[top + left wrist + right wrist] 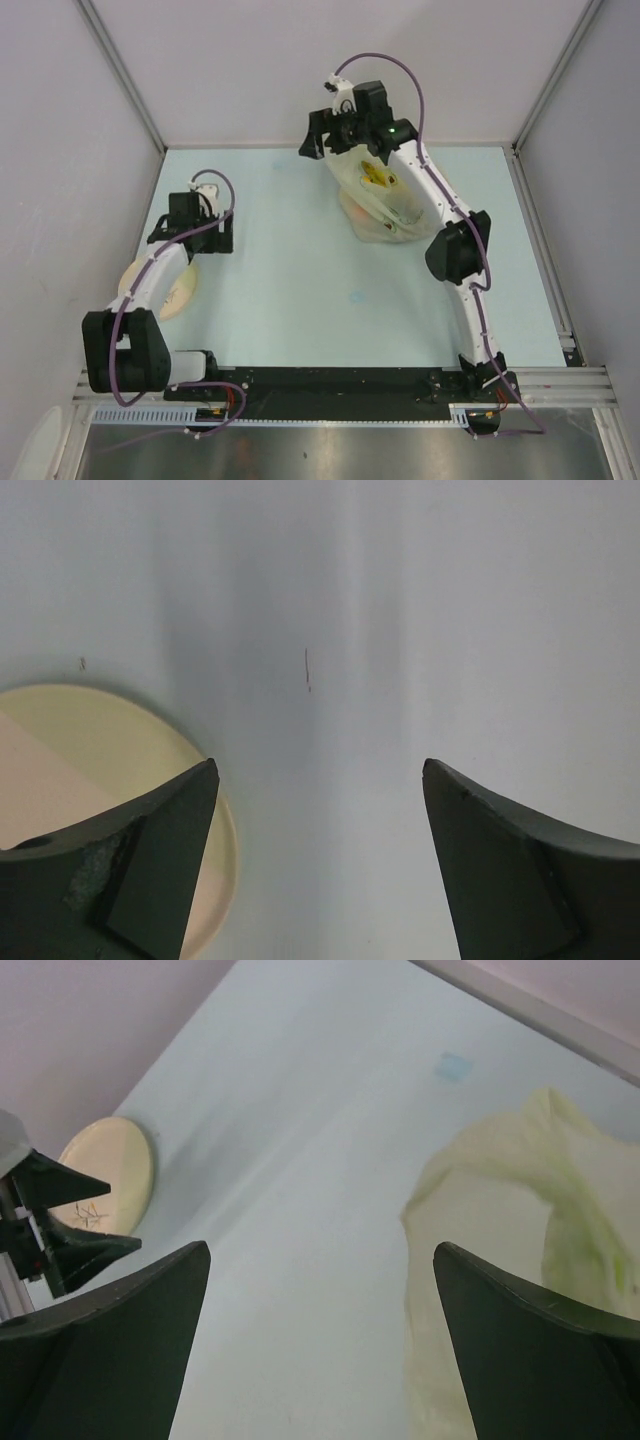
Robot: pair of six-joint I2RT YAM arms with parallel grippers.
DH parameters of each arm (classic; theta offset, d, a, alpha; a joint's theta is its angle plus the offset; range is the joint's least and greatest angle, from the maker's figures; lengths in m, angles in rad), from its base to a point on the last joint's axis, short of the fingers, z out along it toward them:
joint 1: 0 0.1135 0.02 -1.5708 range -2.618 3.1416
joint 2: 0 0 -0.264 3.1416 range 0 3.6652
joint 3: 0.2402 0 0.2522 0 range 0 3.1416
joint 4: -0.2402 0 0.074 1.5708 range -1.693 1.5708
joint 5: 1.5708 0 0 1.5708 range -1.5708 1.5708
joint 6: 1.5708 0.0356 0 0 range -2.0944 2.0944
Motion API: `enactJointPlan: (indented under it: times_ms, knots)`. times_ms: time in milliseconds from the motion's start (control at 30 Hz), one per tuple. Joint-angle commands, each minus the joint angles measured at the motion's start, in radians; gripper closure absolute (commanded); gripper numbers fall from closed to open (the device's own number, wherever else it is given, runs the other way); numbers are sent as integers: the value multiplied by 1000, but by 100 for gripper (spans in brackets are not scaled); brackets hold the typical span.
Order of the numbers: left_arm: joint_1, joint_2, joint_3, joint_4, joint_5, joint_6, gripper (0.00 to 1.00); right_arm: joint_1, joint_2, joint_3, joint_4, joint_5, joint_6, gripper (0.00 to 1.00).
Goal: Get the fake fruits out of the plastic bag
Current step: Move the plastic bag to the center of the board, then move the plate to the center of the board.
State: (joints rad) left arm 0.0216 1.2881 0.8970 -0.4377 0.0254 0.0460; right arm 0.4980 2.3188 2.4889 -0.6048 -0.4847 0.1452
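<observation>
The plastic bag [400, 205] is a pale yellow-green heap at the far middle-right of the table, partly under my right arm. Fake fruits show through it: a yellow piece [378, 178] near its top and an orange one [356, 212] at its left side. My right gripper [322, 135] hovers by the bag's far-left top and is open. In the right wrist view the right gripper [320, 1250] has table and the bag's left edge between its fingers, with the bag [520, 1230] beside the right finger. My left gripper [192, 238] is open over bare table, as the left wrist view [320, 765] also shows.
A round cream plate [172, 292] lies at the near left, mostly under my left arm; its rim [110, 740] is beside the left finger, and it shows far off [110, 1170] from the right wrist. Grey walls close in the left, far and right sides.
</observation>
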Motion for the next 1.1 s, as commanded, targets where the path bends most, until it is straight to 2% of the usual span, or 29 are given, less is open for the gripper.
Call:
enactJointPlan:
  times_ms: [0,300,433,533,667,800,967,1067]
  knots:
    - [3,74,-64,-35,-90,135,15,-44,-222,-59,-9,-46,-30,0]
    - [12,166,-142,39,-166,155,28,-52,-412,-247,-38,-8,-91,0]
    - [17,146,-132,16,-122,160,34,-55,-429,-282,-46,3,-107,0]
    - [21,82,-121,-9,-67,172,34,-61,-418,-251,-47,-2,-104,0]
    - [56,24,-125,-27,-111,166,34,-99,-372,-119,-7,20,-20,0]
    - [107,43,-151,-23,-148,189,34,-144,-346,-18,104,78,69,0]
    - [110,123,-139,5,-131,238,35,-266,-406,-87,293,241,287,0]
    - [109,161,-133,14,-90,314,37,-283,-424,-102,287,340,210,0]
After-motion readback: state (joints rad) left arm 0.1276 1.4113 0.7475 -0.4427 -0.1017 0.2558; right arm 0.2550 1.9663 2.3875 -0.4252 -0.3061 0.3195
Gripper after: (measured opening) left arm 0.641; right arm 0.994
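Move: The plastic bag's middle lies about 21 cm to the right of the empty right hand, 4 cm nearer the base and some 22 cm below; the yellow fruit in it is about 17 cm right, 2 cm farther out and 21 cm down. From the left hand, the pale plate's middle is about 18 cm left, 9 cm back and 12 cm below, while the bag is roughly 51 cm right, 13 cm ahead and 7 cm lower. Bound up and away from the already released bag, the open right hand first rises while drawing back and rightwards, then swings forward and right high over the bag, about 20 cm up and 17 cm right overall, turning some 25 degrees clockwise. The left hand sinks and draws back, then shifts left towards the plate's near rim, about 12 cm in all, tipping further down with its fingers partly closing. ##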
